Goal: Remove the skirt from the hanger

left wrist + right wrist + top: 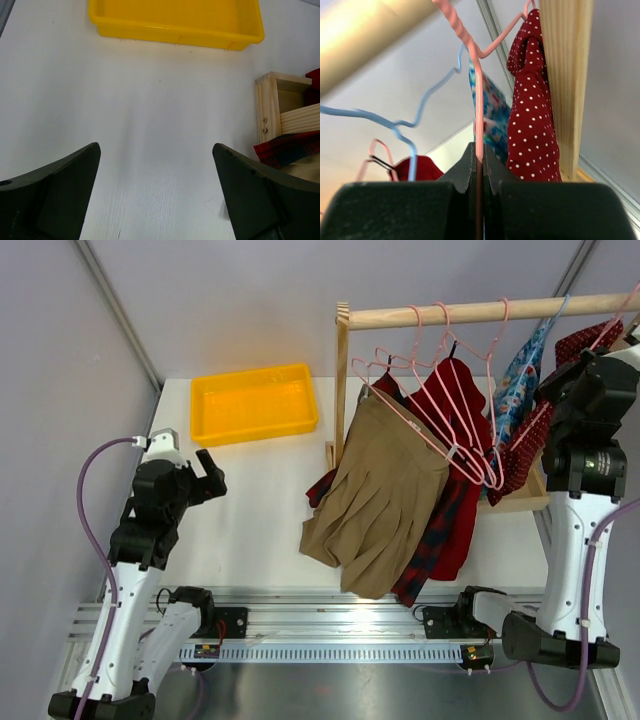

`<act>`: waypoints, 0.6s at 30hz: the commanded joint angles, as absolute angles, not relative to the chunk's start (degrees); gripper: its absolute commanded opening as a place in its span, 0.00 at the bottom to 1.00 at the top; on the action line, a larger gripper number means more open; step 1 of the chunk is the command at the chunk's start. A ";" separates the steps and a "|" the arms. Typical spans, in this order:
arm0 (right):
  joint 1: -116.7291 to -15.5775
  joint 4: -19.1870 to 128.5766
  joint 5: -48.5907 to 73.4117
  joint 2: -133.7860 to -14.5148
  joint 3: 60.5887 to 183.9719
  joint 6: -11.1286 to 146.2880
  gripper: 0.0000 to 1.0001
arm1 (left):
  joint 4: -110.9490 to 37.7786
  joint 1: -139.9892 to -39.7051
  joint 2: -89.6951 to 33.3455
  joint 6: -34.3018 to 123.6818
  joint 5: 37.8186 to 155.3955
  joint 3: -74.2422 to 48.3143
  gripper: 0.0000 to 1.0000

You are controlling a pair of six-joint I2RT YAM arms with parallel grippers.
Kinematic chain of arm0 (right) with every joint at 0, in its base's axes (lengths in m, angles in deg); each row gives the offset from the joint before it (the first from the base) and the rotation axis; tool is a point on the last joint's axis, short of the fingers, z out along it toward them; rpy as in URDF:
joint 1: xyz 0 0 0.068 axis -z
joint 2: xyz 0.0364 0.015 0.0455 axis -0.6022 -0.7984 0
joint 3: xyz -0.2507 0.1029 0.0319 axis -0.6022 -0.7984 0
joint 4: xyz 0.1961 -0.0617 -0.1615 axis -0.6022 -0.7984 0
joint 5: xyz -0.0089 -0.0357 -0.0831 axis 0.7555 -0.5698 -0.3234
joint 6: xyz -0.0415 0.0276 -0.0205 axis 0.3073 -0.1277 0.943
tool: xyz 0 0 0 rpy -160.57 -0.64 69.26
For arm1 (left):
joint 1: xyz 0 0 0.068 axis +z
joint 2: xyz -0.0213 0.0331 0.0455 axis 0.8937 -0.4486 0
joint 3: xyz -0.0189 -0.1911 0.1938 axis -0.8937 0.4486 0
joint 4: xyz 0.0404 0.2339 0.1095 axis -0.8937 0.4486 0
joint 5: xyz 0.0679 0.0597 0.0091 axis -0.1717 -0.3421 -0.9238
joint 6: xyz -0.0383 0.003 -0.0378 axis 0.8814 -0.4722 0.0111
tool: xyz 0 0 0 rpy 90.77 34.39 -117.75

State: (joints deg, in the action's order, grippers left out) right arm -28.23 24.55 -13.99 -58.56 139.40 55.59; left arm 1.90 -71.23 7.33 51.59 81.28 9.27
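Note:
A wooden rack rod (470, 312) carries several hangers. A khaki skirt (380, 500) hangs lowest on a pink hanger (420, 425), with a red plaid skirt (435, 540) and a red one (455, 410) behind it. A blue floral garment (518, 375) and a red polka-dot skirt (585, 337) hang at the right end. My right gripper (590, 360) is raised there, shut on a pink hanger wire (479, 100) next to the polka-dot skirt (532, 115); its jaws (479, 152) pinch the wire. My left gripper (212, 475) is open and empty over the table (155, 150).
A yellow tray (255, 403) sits at the table's back left and also shows in the left wrist view (175, 20). The rack's wooden foot (280, 107) is to the right of the left gripper. A blue hanger (395, 130) and the rack post (567, 75) flank the right gripper.

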 commanded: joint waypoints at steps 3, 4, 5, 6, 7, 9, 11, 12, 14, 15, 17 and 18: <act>-27.97 24.53 -17.37 -50.22 145.44 54.36 0.00 | -3.09 -71.78 7.25 51.22 86.49 3.32 0.99; -27.97 24.35 -18.60 -49.24 145.09 54.09 0.00 | -3.28 -71.87 6.55 50.87 86.76 0.61 0.99; -27.97 24.09 -19.04 -48.54 144.74 54.09 0.00 | -3.63 -71.87 5.84 50.52 86.76 -1.07 0.99; -27.97 23.74 -19.31 -47.92 144.99 53.92 0.00 | -3.63 -71.87 3.75 49.82 87.02 -2.74 0.99; -27.97 21.39 -19.14 -47.91 145.52 53.74 0.00 | -3.20 -71.96 2.42 49.55 87.46 -7.54 0.99; -27.97 16.82 -18.35 -47.83 148.41 52.61 0.00 | -1.71 -72.05 -1.52 49.81 91.58 -12.23 0.99; -27.97 14.87 -18.35 -46.69 149.39 51.55 0.00 | -2.13 -72.31 -2.69 51.38 97.88 -16.97 0.99; -27.97 14.34 -18.52 -44.77 149.30 50.76 0.00 | -4.23 -73.01 -2.60 52.17 99.93 -17.69 0.99; -27.97 13.28 -18.70 -42.65 149.04 50.49 0.00 | -7.13 -73.63 -1.90 54.28 106.23 -18.49 0.99; -27.97 12.84 -18.61 -40.99 149.21 50.49 0.00 | -9.93 -74.68 -1.73 54.99 107.84 -18.84 0.99; -27.97 12.58 -17.12 -39.48 151.22 50.49 0.00 | -12.41 -76.52 -1.64 56.39 112.40 -20.59 0.99; -27.97 12.14 -14.59 -39.39 152.45 50.31 0.00 | -12.77 -77.23 -1.72 56.84 113.56 -21.38 0.99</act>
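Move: The right hand already pinches one shoulder of the pink hanger; its red dotted skirt hangs about 13 cm ahead, 3 cm to the right and 12 cm lower. The blue floral skirt is roughly 10 cm ahead, 10 cm left and 14 cm below that hand. From the open left hand the dotted skirt lies some 57 cm right, 17 cm ahead and 10 cm up. The brown skirt is about 29 cm to its right, level ahead and in height; the yellow tray is 25 cm ahead, 5 cm right, 21 cm below. Keeping its pinch on the pink hanger's shoulder, the right hand draws the hanger back about 15 cm, away from the wooden rail, rising some 7 cm early on and tipping its fingers slightly upward. The left hand, open and empty, climbs about 20 cm, then also swings right towards the skirts, its fingers tilting up and turning roughly 25 degrees clockwise. ##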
